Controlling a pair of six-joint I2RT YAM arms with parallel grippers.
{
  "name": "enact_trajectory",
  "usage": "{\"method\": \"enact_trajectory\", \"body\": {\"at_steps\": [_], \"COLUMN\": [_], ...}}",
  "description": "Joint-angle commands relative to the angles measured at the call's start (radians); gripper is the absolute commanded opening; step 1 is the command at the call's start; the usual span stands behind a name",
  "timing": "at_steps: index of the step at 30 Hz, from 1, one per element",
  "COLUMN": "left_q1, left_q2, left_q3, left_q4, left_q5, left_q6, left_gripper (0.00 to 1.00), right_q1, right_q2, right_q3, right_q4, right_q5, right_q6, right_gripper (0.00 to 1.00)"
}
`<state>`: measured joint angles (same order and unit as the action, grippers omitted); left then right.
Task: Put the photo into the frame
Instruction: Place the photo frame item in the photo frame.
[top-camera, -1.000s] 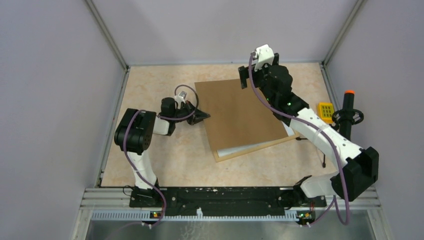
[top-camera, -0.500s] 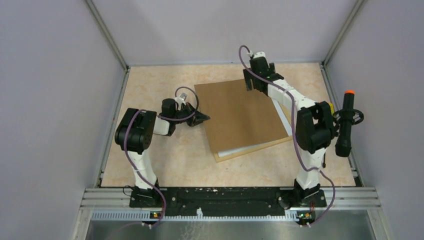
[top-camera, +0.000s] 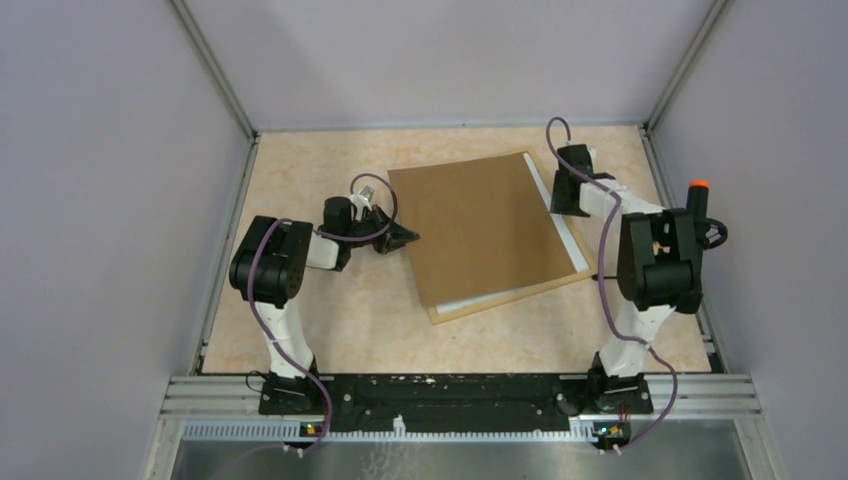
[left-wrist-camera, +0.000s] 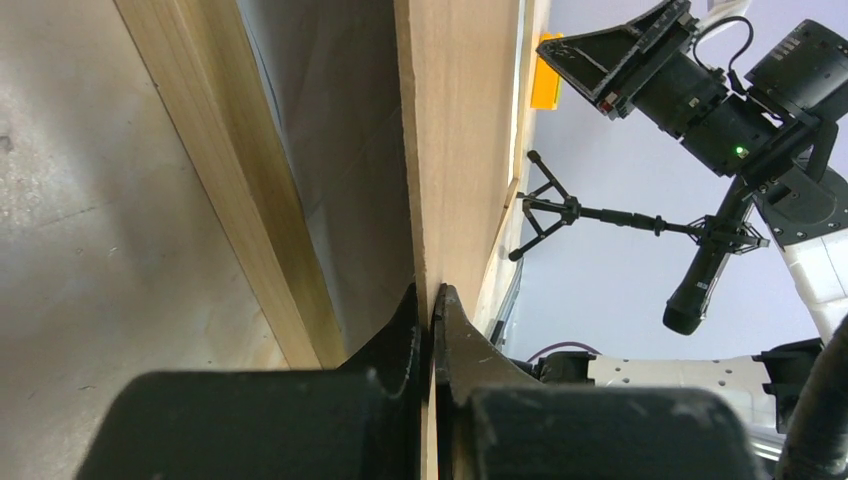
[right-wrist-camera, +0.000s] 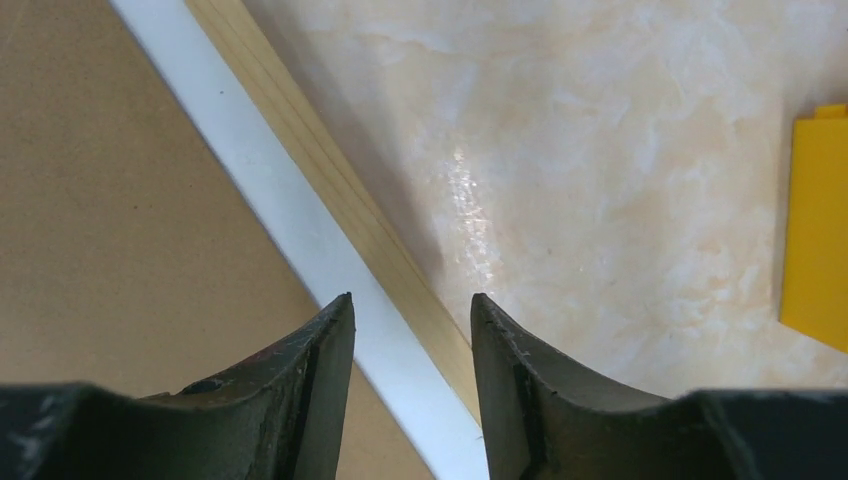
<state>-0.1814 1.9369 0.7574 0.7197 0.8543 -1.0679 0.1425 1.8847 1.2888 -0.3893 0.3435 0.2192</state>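
A brown backing board (top-camera: 480, 225) lies tilted over the frame (top-camera: 510, 297), whose light wood moulding shows along the near and right sides. My left gripper (top-camera: 410, 236) is shut on the board's left edge (left-wrist-camera: 460, 150), its jaws (left-wrist-camera: 432, 300) pinching the thin sheet beside the frame's moulding (left-wrist-camera: 230, 170). My right gripper (top-camera: 562, 198) hovers open over the right side. Between its fingertips (right-wrist-camera: 412, 300) I see a white strip (right-wrist-camera: 270, 170) and the frame's wood edge (right-wrist-camera: 325, 170), with nothing gripped. The photo is hidden.
A yellow block (right-wrist-camera: 815, 230) lies on the table right of the frame. A black tool with an orange tip (top-camera: 697, 200) stands by the right wall. Metal enclosure rails run along both sides and the back.
The right arm swung from the board's far corner to its right edge and folded back, and its jaws narrowed. The left gripper kept its hold and did not move.
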Motion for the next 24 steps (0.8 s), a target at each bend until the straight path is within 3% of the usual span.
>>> {"method": "enact_trajectory", "body": {"at_steps": [1,11,14,19,24], "left_q1": [0.008,0.008,0.007,-0.002,-0.013], "left_q2": [-0.022,-0.017,-0.014,-0.009,0.003], "left_q3": [0.021,0.031,0.034,0.035,0.040], "left_q4": [-0.065,-0.074,-0.062,-0.040,-0.015], "left_q5": [-0.035,-0.036,-0.037,-0.038,-0.030], "left_q6": [0.093,0.096,0.085,0.064,0.039], "left_gripper": [0.00,0.00,0.00,0.00,0.00], "right_q1": [-0.048,-0.106,-0.113,-0.113,-0.113], "right_q2": [-0.111,-0.099,-0.051,0.038,0.038], "right_q3": [-0.049,-0.077,-0.051,0.007,-0.013], "right_q4": [0.116,0.113,0.091,0.027,0.016], "right_q5": [-0.070,-0.012,-0.083,-0.238,-0.381], "right_q6": [0.049,0.061,0.056,0.051,0.057], "right_gripper": [0.45,0.41,0.38,0.23,0.19]}}
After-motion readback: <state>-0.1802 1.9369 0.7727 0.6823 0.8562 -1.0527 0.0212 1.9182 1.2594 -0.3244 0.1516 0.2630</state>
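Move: The photo frame's right rail runs slantwise just under the right hand, about 4 cm below it and 1 cm to its left at its middle. The middle of the brown backing board lies some 25 cm left and 4 cm back of that hand; the yellow box is roughly 21 cm to its right and 3 cm nearer the base. From the left hand, the right rail's middle is around 38 cm right, 8 cm ahead and 5 cm lower. With the left hand still pinching the backing board's raised left edge and staying put, the right hand crosses over the frame's right rail, going about 3.5 cm right while lifting slightly. It then dips some 4 cm beside the rail's outer side and comes back 1.5 cm towards it, rolling about 10 degrees as its half-open fingers close to nearly shut; contact with the rail can't be made out. ##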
